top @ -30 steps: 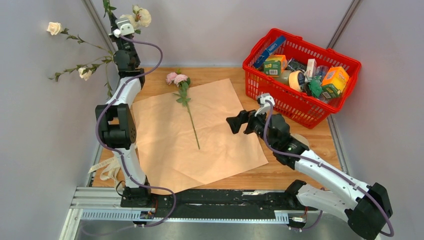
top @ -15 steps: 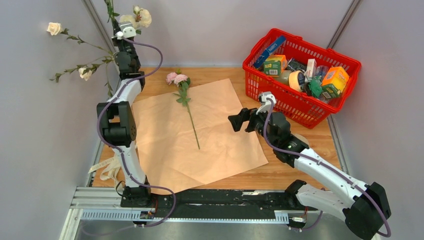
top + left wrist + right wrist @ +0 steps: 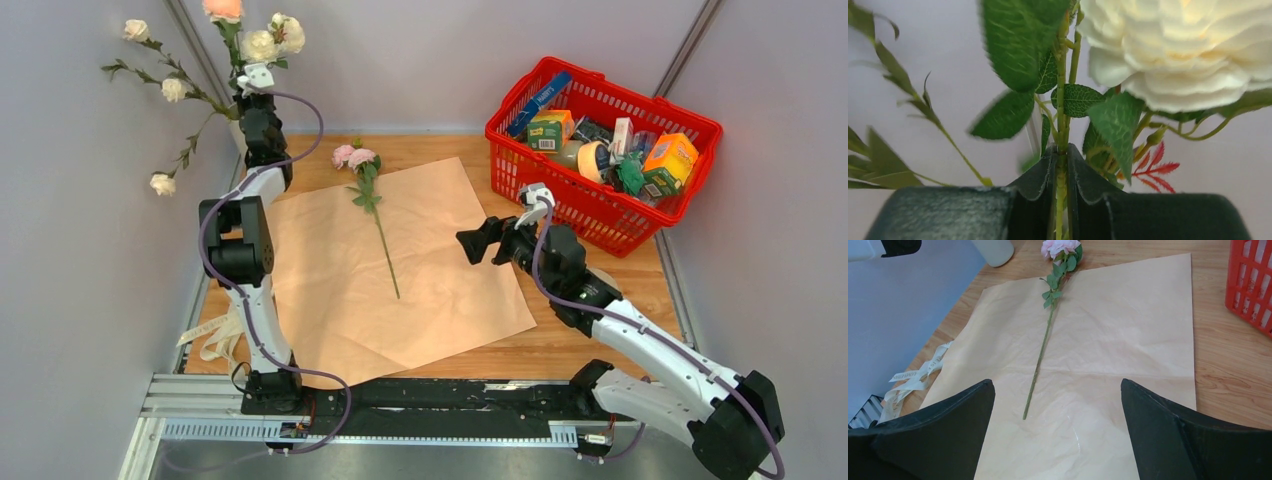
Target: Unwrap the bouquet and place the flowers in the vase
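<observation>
The bouquet's peach-tan paper lies unwrapped and flat on the table. One pink rose lies on it, with its stem running toward me. My left gripper is raised at the far left corner, shut on thin green stems of the flowers. A cream rose and leaves fill its wrist view. The off-white vase shows in the right wrist view, at the top edge. My right gripper hovers open over the paper's right side, holding nothing.
A red basket full of boxes and packets stands at the back right, close to the right arm. The cream ribbon lies off the paper's near left corner. Grey walls close in the left and the back.
The bunch in my left gripper has swung upward, its side sprays now stand higher and a peach rose has come into view at the top. The right arm has barely shifted.
</observation>
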Motion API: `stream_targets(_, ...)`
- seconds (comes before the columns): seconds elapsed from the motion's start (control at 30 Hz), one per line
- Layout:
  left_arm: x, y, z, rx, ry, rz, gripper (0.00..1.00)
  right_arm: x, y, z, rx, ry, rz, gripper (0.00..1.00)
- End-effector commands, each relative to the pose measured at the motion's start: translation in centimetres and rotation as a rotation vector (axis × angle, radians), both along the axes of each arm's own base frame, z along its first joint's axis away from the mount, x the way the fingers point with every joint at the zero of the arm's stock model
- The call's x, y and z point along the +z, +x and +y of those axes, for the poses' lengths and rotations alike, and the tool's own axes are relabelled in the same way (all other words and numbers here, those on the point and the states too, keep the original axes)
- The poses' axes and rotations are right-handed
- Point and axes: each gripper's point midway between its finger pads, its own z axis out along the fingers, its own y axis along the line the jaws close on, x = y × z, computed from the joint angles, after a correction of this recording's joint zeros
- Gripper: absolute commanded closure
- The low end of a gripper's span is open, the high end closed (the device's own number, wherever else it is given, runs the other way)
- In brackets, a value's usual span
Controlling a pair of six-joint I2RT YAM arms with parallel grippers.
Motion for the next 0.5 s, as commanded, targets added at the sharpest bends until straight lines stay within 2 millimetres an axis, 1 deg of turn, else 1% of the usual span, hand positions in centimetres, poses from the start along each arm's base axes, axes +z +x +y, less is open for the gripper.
stream_targets(0.0, -0.1, -0.8, -0.4, -0.055, -0.093, -0.003, 0.78, 3.4, -0.2, 0.3, 0.02, 0.061, -0.062, 0.0)
stream_targets(0.03, 0.4, -1.0, -0.9, -0.09, -0.105, -0.001, 0.72, 3.4, -0.2, 0.4, 0.024, 0.063, -0.059, 0.0)
stream_targets(0.07, -0.3, -1.1, -1.1, -0.102, -0.118, 0.018, 0.65, 3.5, -0.3, 0.4, 0.025, 0.066, -0.056, 0.0)
stream_targets(0.1, -0.1, -1.3, -1.6, -0.129, -0.136, 0.023, 0.61, 3.5, -0.3, 0.4, 0.025, 0.071, -0.055, 0.0)
stream_targets(0.13, -0.8, -1.5, -1.8, -0.141, -0.151, 0.04, 0.57, 3.6, -0.3, 0.4, 0.024, 0.076, -0.053, 0.0)
stream_targets(0.17, -0.4, -1.9, -2.0, -0.155, -0.183, 0.038, 0.55, 3.7, -0.8, 0.9, 0.062, 0.081, -0.049, 0.0)
stream_targets(0.2, -1.1, -2.3, -2.2, -0.164, -0.194, 0.053, 0.51, 3.8, -0.9, 1.0, 0.068, 0.082, -0.049, 0.0)
stream_targets(0.23, -0.5, -3.0, -2.4, -0.176, -0.207, 0.051, 0.48, 3.8, -0.9, 1.0, 0.073, 0.082, -0.046, 0.0)
stream_targets(0.27, -1.3, -3.3, -2.8, -0.192, -0.232, 0.065, 0.42, 3.6, -1.0, 1.1, 0.076, 0.078, -0.042, 0.0)
stream_targets(0.3, -0.8, -4.0, -3.1, -0.207, -0.249, 0.066, 0.41, 3.7, -1.0, 1.1, 0.077, 0.079, -0.044, 0.0)
stream_targets(0.37, -1.5, -5.0, -3.5, -0.23, -0.278, 0.107, 0.4, 3.7, -0.9, 1.0, 0.071, 0.079, -0.044, 0.0)
stream_targets(0.4, -0.6, -5.8, -3.9, -0.25, -0.282, 0.102, 0.4, 3.6, -0.8, 0.9, 0.064, 0.075, -0.04, 0.0)
stream_targets(0.43, -1.5, -6.1, -4.2, -0.259, -0.299, 0.136, 0.4, 3.4, -0.6, 1.0, 0.058, 0.074, -0.032, 0.0)
stream_targets(0.47, -1.1, -6.8, -4.7, -0.277, -0.31, 0.145, 0.4, 3.4, -0.6, 1.1, 0.058, 0.075, -0.026, 0.0)
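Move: The left gripper still pinches the flower stems at the vase; the vase's middle is about 3 cm ahead, 3 cm left and 22 cm below, its mouth nearer 10 cm below. White roses already in the vase stand roughly 6 cm ahead, 4 cm right and 10 cm higher. The pink flowers lie on the paper about 17 cm back, 29 cm right and 33 cm below. From the right hand the vase is some 36 cm ahead, 55 cm left and 11 cm lower. Open the left gripper to a bit over half and let the stems go while sinking about 5 cm beside them, then draw back some 4 cm and 3 cm to the right, clear of the vase. Meanwhile level the upward-pointing fingers by roughly 10 degrees, turn them clockwise about as much and roll the hand's left side down. ##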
